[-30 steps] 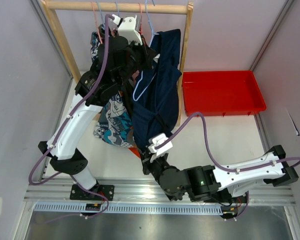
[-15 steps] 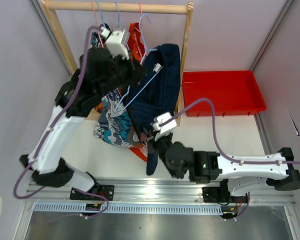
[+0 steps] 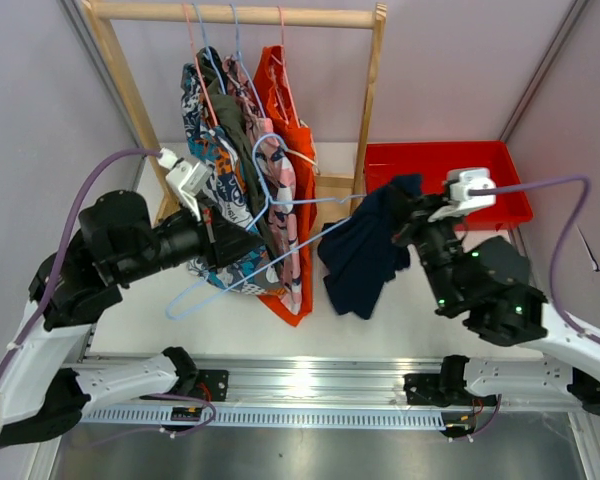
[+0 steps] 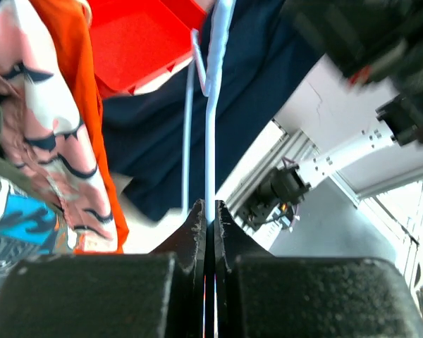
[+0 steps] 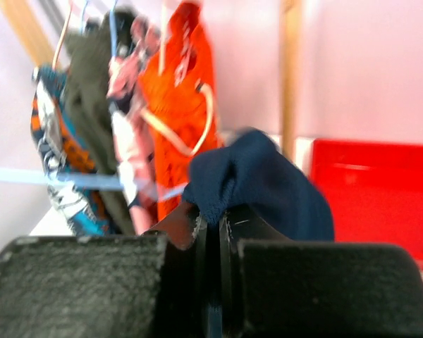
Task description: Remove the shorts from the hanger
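The navy shorts hang bunched in mid-air in front of the rack, and my right gripper is shut on their top fold. A light blue wire hanger lies off the rail and slanted. My left gripper is shut on its wire. The hanger's far tip reaches the edge of the navy shorts. On the rail still hang the cartoon-print shorts, olive shorts, pink patterned shorts and orange shorts.
The wooden rack stands at the back, its right post behind the navy shorts. A red tray sits at the back right behind my right arm. A metal rail runs along the near edge.
My left arm has drawn the blue hanger down off the rail toward the near left. My right arm has swung up and right, pulling the navy shorts away from the rack.
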Robot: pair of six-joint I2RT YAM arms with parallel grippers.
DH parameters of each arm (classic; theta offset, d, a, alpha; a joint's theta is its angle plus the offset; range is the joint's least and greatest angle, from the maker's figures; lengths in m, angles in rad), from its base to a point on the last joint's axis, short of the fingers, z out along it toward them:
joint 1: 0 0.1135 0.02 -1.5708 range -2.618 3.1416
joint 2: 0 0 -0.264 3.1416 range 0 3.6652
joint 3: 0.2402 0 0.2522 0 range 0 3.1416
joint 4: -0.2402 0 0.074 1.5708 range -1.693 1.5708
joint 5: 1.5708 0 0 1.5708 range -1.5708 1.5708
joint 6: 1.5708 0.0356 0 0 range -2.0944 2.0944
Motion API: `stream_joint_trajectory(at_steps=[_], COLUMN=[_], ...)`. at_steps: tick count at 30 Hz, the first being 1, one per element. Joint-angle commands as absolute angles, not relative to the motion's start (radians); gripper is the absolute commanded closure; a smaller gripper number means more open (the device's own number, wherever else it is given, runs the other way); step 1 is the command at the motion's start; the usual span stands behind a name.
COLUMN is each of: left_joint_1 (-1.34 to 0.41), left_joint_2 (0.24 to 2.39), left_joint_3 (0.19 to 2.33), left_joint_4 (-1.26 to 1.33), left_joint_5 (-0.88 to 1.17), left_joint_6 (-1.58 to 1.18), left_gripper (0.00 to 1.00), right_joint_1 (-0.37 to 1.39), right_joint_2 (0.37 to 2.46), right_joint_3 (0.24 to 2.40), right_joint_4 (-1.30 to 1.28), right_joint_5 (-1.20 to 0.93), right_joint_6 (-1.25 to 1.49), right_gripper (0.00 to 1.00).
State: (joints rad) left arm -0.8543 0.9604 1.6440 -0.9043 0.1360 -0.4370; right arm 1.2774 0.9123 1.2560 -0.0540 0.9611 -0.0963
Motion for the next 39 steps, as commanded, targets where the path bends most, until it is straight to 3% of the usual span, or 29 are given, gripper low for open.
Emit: stream_joint_trajectory(at_steps=[1,7,14,18,24,29,39], left_joint_1=[-0.864,-0.864,-0.864,-0.864,-0.864,-0.864,-0.865], left_joint_2=[0.882,0.804,0.747,0.753,0.782,0.814,1.043], left_joint_3=[1.603,1.390,1.304,1.308,1.312,1.293,1.439], left_joint_4=[-0.905,-0.864,-0.834,-0.830,-0.816,-0.769,-0.641], left_joint_5=[0.147,0.089,0.046,0.052,0.072,0.081,0.025], left_joint_6=[-0.433,-0.416,-0.382,-0.347,-0.321,-0.330,-0.362], left_gripper=[1.00,1.00,1.00,1.00,1.00,1.00,1.00], right_joint_1=[1.221,0.976,0.406,0.186,0.012,-0.046,-0.054], right_joint_2=[0.861,1.052,1.320,1.468,1.698,1.752,1.628], right_joint_3=[1.350,1.648,1.969,2.133,2.364,2.303,1.620], right_joint_4=[0.041,-0.081,-0.264,-0.241,-0.219,-0.175,0.078], right_joint_5=[0.967,0.798,0.325,0.171,0.061,0.034,0.012], right_joint_6=[-0.230,-0.310,-0.115,-0.016,0.110,0.169,0.267], right_gripper=[1.00,1.00,1.00,1.00,1.00,1.00,1.00])
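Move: The navy shorts hang from the right fingers. The red bin they are taken to has its middle about 30 cm ahead of the right hand, 23 cm to its right and some 40 cm below. The rack's right post stands roughly 25 cm ahead and 2 cm left of that hand, the orange garment about 12 cm ahead and 13 cm left. From the left hand, holding the empty blue hanger, the bin lies about 38 cm ahead, 42 cm right and 38 cm below. The navy shorts are carried in the right hand's unbroken grip, up and to the right, then mostly forward past the rack's right post for some 33 cm in all, the wrist swinging clockwise, before a steep drop towards the red bin. The left hand keeps pinching the blue hanger, sinks about 9 cm, pauses, then starts forward and right. ##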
